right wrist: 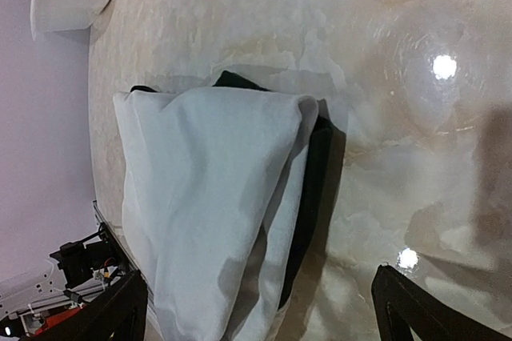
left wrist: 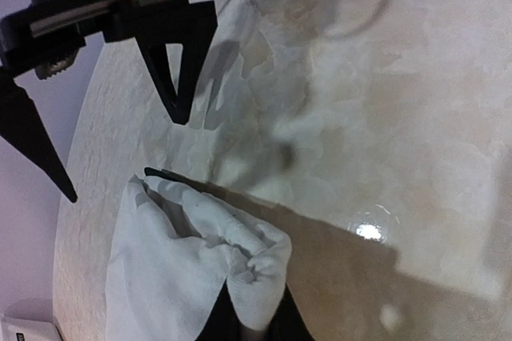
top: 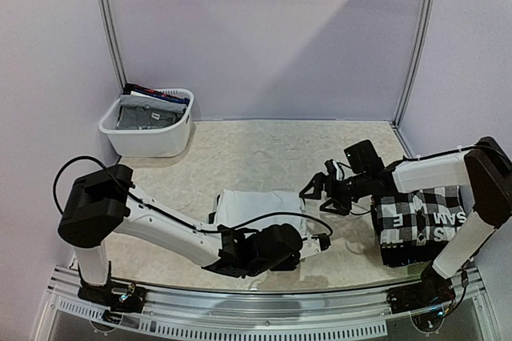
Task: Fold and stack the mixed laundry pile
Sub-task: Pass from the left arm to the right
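Note:
A folded white cloth (top: pixel 258 206) with a dark part (right wrist: pixel 310 189) along one edge lies on the table in front of the arms. My left gripper (top: pixel 318 242) is low at the cloth's near right corner, shut on a bunched fold of the white cloth (left wrist: pixel 240 265). My right gripper (top: pixel 317 194) hovers open just right of the cloth, its fingers (right wrist: pixel 404 307) spread wide over the cloth (right wrist: pixel 204 197) and touching nothing. A folded black-and-white checkered shirt (top: pixel 418 211) with white letters on a black band sits stacked at the right, beside the right arm.
A white plastic basket (top: pixel 122 134) holding grey and blue garments (top: pixel 146 113) stands at the back left. The right gripper's black fingers (left wrist: pixel 174 61) show in the left wrist view above the cloth. Purple walls enclose the beige table (top: pixel 264 153).

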Action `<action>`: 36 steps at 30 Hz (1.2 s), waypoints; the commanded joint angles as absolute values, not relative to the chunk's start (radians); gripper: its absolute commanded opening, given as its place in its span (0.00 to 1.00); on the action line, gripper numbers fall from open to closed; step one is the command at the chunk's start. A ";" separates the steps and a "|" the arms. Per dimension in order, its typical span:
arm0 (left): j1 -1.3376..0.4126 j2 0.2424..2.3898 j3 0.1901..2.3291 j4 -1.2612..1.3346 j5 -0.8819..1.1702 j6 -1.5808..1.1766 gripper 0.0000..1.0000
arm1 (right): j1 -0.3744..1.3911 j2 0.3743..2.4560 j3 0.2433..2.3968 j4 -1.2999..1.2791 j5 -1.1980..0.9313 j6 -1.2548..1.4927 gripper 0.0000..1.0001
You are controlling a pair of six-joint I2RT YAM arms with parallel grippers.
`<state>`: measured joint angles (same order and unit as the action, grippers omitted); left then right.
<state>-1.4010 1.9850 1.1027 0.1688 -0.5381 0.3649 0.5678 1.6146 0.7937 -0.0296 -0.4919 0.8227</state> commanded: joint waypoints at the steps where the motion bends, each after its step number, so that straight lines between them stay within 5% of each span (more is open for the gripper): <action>1: -1.389 1.937 1.081 0.224 -0.528 0.341 0.00 | 0.586 1.681 0.815 0.071 -0.544 0.856 0.99; 12: -1.389 1.924 1.060 0.249 -0.542 0.328 0.00 | 0.641 1.802 0.855 0.110 -0.562 0.887 0.87; 24: -1.389 1.900 1.031 0.297 -0.531 0.316 0.00 | 0.648 1.836 0.843 0.186 -0.573 0.932 0.61; 31: -1.391 1.903 1.020 0.293 -0.488 0.306 0.00 | 0.649 1.802 0.849 0.158 -0.553 0.930 0.34; 33: -1.392 1.897 1.013 0.287 -0.443 0.298 0.15 | 0.649 1.799 0.853 0.146 -0.555 0.924 0.23; 36: -1.393 1.894 1.012 0.245 -0.382 0.271 0.52 | 0.649 1.799 0.869 0.105 -0.554 0.901 0.08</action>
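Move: The folded white shirt's right edge, at the spot to be pinched, lies about 5 cm to the right hand's left, level with it front to back and some 3 cm lower. The shirt's middle is about 12 cm left, 6 cm back and 5 cm below that hand; the plaid stack stands some 26 cm to its right and 6 cm back. For the left hand, which already grips a bunch of the shirt, the pinching spot is roughly 10 cm straight ahead and 2 cm lower. The shirt's right edge is met by the right hand, which slides about 5 cm left while sinking 3 cm, fingers wide, then all but stops there and closes them to pinch the cloth. The left hand keeps its grip nearly in place, easing up 1.5 cm, and only at the very end sinks and draws back a little as its fingers part. ##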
